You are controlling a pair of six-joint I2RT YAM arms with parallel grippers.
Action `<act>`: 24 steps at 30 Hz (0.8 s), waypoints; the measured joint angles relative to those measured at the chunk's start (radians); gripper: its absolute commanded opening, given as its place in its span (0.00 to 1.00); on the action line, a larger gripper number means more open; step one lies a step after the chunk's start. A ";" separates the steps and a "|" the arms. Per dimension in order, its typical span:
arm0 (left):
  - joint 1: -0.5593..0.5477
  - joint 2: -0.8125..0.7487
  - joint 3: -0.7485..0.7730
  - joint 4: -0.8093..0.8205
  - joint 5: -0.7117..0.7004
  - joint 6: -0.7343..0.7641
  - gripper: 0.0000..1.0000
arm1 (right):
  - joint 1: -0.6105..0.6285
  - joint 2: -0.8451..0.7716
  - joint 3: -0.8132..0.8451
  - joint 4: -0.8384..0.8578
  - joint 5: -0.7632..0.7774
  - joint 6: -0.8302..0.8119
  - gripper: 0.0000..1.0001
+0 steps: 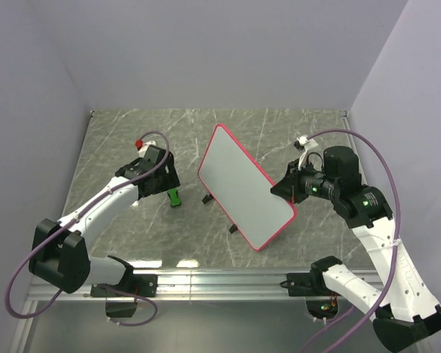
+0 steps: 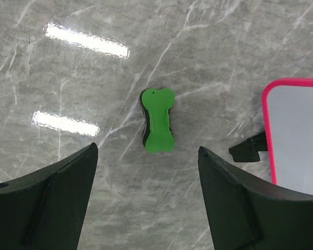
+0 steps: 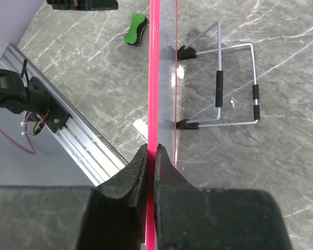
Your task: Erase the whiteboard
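The whiteboard point(image 1: 244, 187), white with a pink-red frame, stands tilted on its wire stand in the middle of the table; its face shows no marks. My right gripper point(image 1: 283, 188) is shut on the board's right edge, and the right wrist view shows the pink frame point(image 3: 154, 78) pinched between its jaws point(image 3: 152, 151). A green bone-shaped eraser point(image 2: 158, 120) lies flat on the table left of the board. My left gripper point(image 2: 147, 151) hangs open just above it, fingers apart, nothing between them. The eraser point(image 1: 175, 196) sits beside the left gripper point(image 1: 162, 176) in the top view.
The board's wire stand point(image 3: 235, 83) with black feet rests on the marble table behind the board. An aluminium rail point(image 1: 206, 283) runs along the near edge. Grey walls close in the left, back and right sides.
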 measured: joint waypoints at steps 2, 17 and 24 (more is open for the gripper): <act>0.000 0.013 0.002 0.000 0.000 0.000 0.82 | 0.000 0.006 0.000 0.003 0.001 0.002 0.00; 0.000 0.034 0.029 0.014 0.018 -0.030 0.82 | 0.000 0.140 0.058 0.044 -0.013 0.059 0.42; 0.000 0.017 0.026 0.012 0.018 -0.031 0.82 | 0.000 0.158 0.058 0.037 0.001 0.092 0.79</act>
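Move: The right fingers are already shut on the upper, right-hand rim of the leaning whiteboard, whose middle lies about 9 cm to their left, 5 cm ahead and 12 cm lower. Its near black foot sits some 12 cm left and level fore-and-aft, the far foot 20 cm left and 9 cm ahead, both about 27 cm below. From the idle left hand, the board's middle is roughly 22 cm right, 4 cm back and 3 cm higher. The right hand's pinch on the whiteboard's upper rim ends: while carrying the grip forward and a little left, about 3 cm in all, the fingers spread from shut to nearly three-quarters open, leaving the rim between them and close to one finger. The hand tips slightly downward as it opens and all but stops. ##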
